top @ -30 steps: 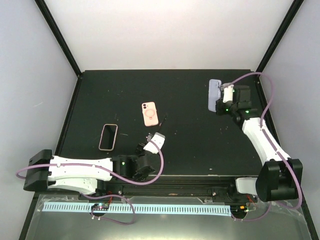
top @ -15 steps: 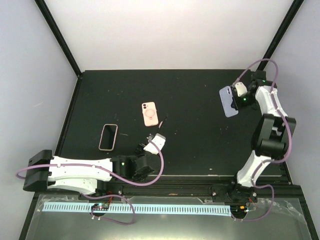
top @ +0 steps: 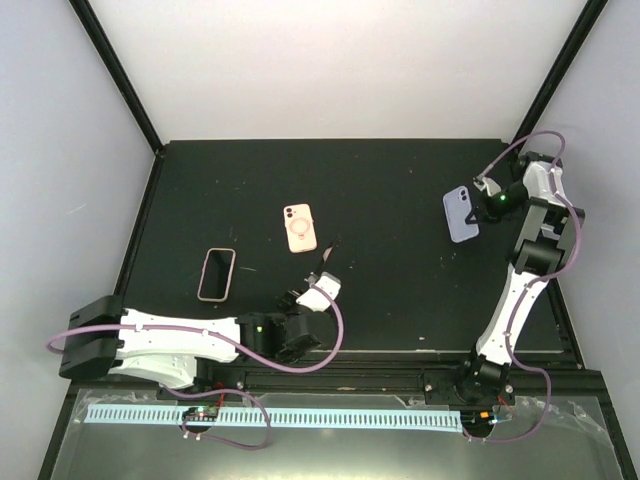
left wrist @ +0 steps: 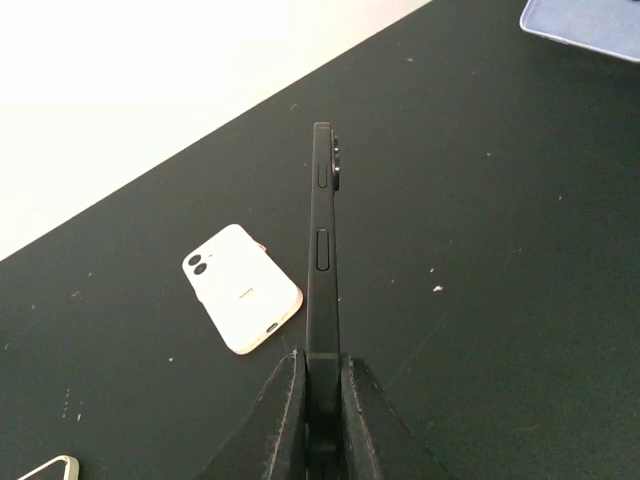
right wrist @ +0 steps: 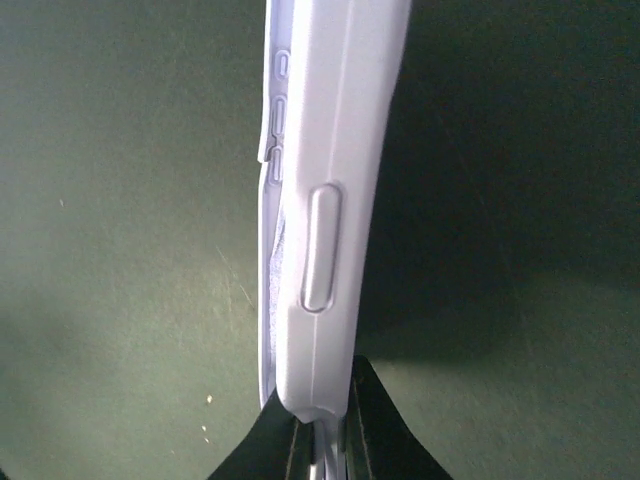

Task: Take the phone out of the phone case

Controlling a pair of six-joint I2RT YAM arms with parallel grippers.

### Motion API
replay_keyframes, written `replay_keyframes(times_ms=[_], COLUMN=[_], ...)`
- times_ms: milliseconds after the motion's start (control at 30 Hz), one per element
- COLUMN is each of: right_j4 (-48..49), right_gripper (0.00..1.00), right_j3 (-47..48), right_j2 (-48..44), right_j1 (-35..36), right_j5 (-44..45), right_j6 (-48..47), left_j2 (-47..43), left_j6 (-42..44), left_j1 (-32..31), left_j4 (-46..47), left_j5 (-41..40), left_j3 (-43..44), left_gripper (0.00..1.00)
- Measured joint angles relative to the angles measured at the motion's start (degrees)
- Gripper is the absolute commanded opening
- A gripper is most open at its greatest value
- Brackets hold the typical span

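My left gripper [left wrist: 322,362] is shut on the lower end of a black phone [left wrist: 323,230], held on edge above the table. From above, that phone [top: 329,251] is a thin dark sliver ahead of the left gripper [top: 325,270], near the table's front middle. My right gripper [right wrist: 330,425] is shut on one edge of a lavender phone case [right wrist: 325,170]. In the top view the case [top: 460,215] hangs off the right gripper [top: 480,205] at the far right, well apart from the phone.
A pink cased phone [top: 300,227] [left wrist: 242,288] lies face down mid-table, just left of the black phone. A pink-rimmed phone [top: 216,274] lies face up at the left. The table's right edge rail [top: 560,280] runs close behind the right arm.
The right arm has folded back toward the right edge, carrying the lavender case right and slightly nearer. The left arm has shifted a little right with the black phone.
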Motion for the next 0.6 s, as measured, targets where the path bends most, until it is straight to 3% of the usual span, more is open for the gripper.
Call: replay_keyframes(times_ms=[233, 333, 433, 600], right_j4=[-1.5, 0.1, 2.7, 9.0], right_gripper=[0.33, 0.36, 0.47, 0.48], right_j3=[2.2, -0.7, -6.6, -19.2], right_j2=[4.8, 2.9, -2.4, -17.5], right_j1=[0.1, -0.2, -0.8, -1.6], right_j5=[-2.7, -2.1, 0.1, 3.5], right_j6=[2.3, 3.1, 3.5, 2.9], left_j2=[2.1, 2.8, 3.6, 7.7], left_j6=[0.1, 0.5, 1.8, 4.3], left_j1=[0.5, 1.3, 2.6, 6.9], left_j4=[-0.5, -1.3, -1.8, -3.3], left_j5=[-0.3, -0.2, 0.2, 2.9], left_j3=[0.6, 2.1, 4.0, 8.3], left_gripper=[0.02, 0.02, 0.02, 0.02])
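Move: About 5 cm to the right hand's left, 1 cm back and 4 cm below is the table spot for the purple case it still pinches. The pink phone lies roughly 48 cm left of this hand, 2 cm back and 5 cm down. From the left hand, still gripping the bare black phone, the pink phone is some 21 cm ahead, 2 cm left; the purple case's spot is 23 cm ahead and 42 cm right; both are about 16 cm below. Lowering the purple case about 2 cm onto the table, the right hand opens its fingers to roughly half, lets go, then draws back towards its base and rises some 5 cm clear of the case. The left hand, keeping its closed grip on the black phone, first barely dips, then eases forward about 3.5 cm and slightly right, towards the pink phone's distance out. ##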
